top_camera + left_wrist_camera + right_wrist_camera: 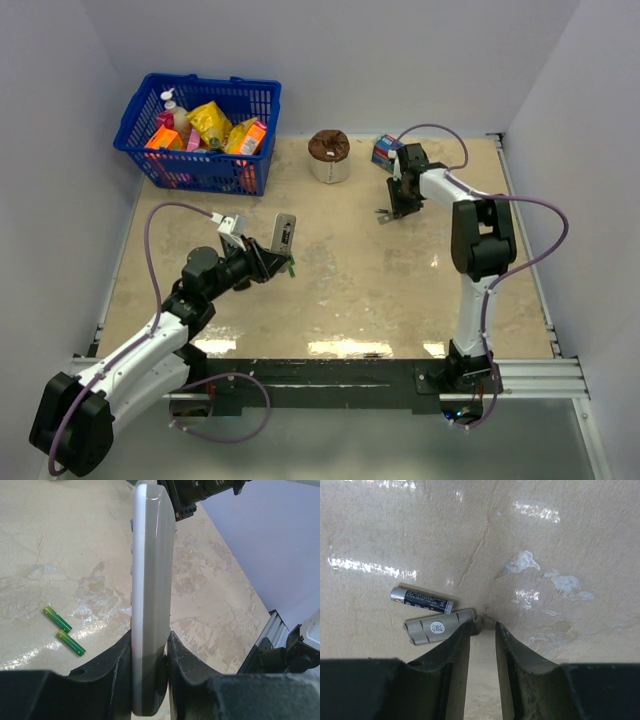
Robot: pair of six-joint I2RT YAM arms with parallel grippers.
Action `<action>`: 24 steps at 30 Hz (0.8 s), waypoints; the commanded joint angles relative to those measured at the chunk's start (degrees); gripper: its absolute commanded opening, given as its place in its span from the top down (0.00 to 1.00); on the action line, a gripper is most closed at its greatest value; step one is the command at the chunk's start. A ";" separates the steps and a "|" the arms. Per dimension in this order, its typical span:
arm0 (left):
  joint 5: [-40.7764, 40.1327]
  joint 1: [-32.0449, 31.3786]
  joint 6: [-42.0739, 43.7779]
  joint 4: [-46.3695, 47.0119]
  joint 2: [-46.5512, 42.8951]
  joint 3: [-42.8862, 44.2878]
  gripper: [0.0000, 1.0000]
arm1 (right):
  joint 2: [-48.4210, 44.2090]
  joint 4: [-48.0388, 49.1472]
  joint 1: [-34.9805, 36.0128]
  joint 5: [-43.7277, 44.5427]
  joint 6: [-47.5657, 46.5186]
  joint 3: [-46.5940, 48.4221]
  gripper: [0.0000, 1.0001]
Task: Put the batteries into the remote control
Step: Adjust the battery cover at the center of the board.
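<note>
The remote control [152,580] stands on edge, grey back to the right, with my left gripper [149,640] shut on its lower end. In the top view it sticks up from that gripper [272,258] at the left-middle of the table. Just right of the middle, my right gripper [483,627] points down at the table with a narrow gap between its fingers and only table showing in it. One dark battery [422,600] lies just left of its tips. A grey battery cover [439,627] lies below the battery, its tab end touching the left fingertip [462,635].
Two green stick-like pieces [64,631] lie on the table left of the remote. A blue basket [200,130] of packets stands at the back left. A brown-topped roll [329,155] and a small blue box [385,152] sit at the back, close to the right arm [470,225].
</note>
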 commanded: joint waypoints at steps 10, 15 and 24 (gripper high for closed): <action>1.67 -0.04 0.50 3.13 0.79 2.85 1.00 | -0.05 0.32 0.14 -1.64 -2.48 0.35 1.00; 2.72 -0.04 -1.08 4.44 2.02 3.12 1.00 | -5.67 2.16 0.23 -1.65 -2.22 -5.60 1.00; 6.75 -0.04 -5.74 7.52 6.15 4.96 1.00 | -20.94 9.10 4.08 -0.51 -4.22 -16.50 1.00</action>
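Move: Just off the right fingertips, almost at table height, lies the battery cover: its middle is about 3 cm to the left and 1 cm below, level with the hand, its right end at the open fingers. The black battery lies about 2 cm farther out and 4 cm left of the hand. The blue box stands some 14 cm ahead and 2 cm left. From the left hand, the cover is roughly 19 cm ahead, 28 cm right and 15 cm below. Closing fully on the right end of the battery cover, the right fingers pinch it while the hand stays nearly in place, low over the table. Still pinching the cover, the hand then draws back about 4.5 cm towards the robot, low at first, and rises some 2 cm at the end, leaving the battery and the blue box behind. ##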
